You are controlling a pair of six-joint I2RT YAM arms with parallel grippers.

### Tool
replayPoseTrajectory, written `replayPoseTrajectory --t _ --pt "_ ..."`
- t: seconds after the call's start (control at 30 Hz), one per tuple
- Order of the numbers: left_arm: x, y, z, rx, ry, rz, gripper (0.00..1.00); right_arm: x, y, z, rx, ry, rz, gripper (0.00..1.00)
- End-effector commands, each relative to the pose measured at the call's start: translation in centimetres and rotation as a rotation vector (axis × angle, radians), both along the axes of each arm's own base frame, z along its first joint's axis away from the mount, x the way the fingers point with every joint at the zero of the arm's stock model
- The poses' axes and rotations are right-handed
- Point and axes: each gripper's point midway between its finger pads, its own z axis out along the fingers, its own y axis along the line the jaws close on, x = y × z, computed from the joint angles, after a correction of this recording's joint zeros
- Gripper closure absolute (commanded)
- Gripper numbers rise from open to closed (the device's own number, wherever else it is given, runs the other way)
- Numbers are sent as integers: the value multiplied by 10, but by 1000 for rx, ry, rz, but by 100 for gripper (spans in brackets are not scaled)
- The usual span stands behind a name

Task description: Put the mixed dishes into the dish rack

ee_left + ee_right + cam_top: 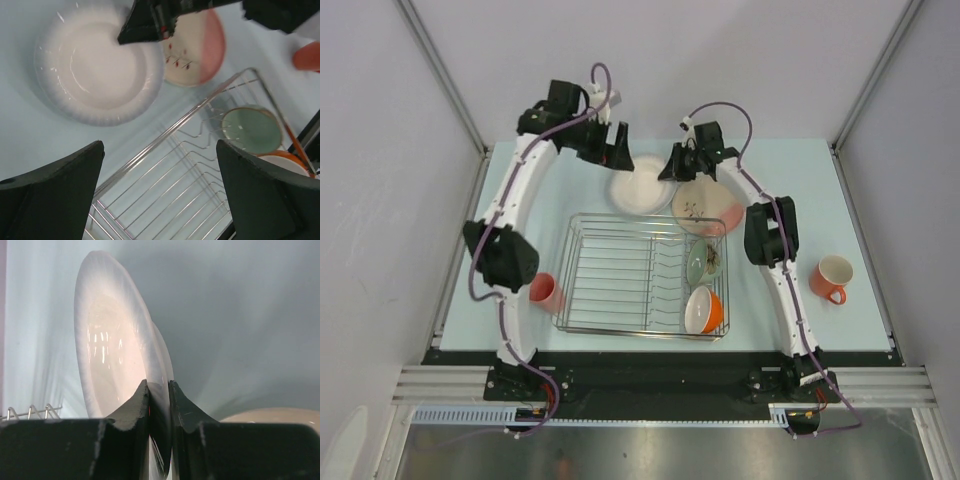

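The silver wire dish rack (pixel 620 275) stands mid-table. A pale green bowl (pixel 703 262) and an orange bowl (pixel 704 310) with a white inside sit at its right end. Beyond its far edge lies a white round plate (pixel 638 188), and my right gripper (pixel 671 172) is shut on its right rim. The right wrist view shows the jaws (pixel 159 390) pinching the plate's edge (pixel 115 350). A cream plate (pixel 705 210) with a pink side lies beside it. My left gripper (pixel 618 155) hangs open at the plate's far left, holding nothing; its fingers (pixel 50 195) frame the rack (pixel 170 165).
A coral-pink cup (pixel 547 292) stands just left of the rack, close to the left arm. An orange mug (pixel 832 278) with a handle sits on the table right of the right arm. Grey walls enclose the table on three sides.
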Motion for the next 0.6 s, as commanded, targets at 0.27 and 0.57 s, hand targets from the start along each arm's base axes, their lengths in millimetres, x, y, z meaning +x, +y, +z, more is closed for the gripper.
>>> replayPoseTrajectory --t 0.27,0.57 --pt "-71 65 92 -48 -120 94 0 -29 -18 250 -39 -547 21 100" --pt "-76 80 49 7 -96 158 0 -128 -27 306 -433 -910 73 100"
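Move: The white plate is already pinched by its right rim in the right gripper; the rack's empty wire slots lie about 28 cm back and 2 cm to the right, some 4 cm lower. The peach plate is 4 cm back and 13 cm right, the green dish in the rack about 26 back and 11 right. From the open left gripper the slots are 16 cm back, 11 right and 19 below; the red cup is 22 back, 17 left. Keep the right fingers shut on the white plate's rim and lift it steeply, about 20 cm, easing back some 7 cm late in the rise as the wrist tilts the plate's far side up. Meanwhile swing the empty left gripper up and back away from the plate, then left and down again, fingers wide open. ##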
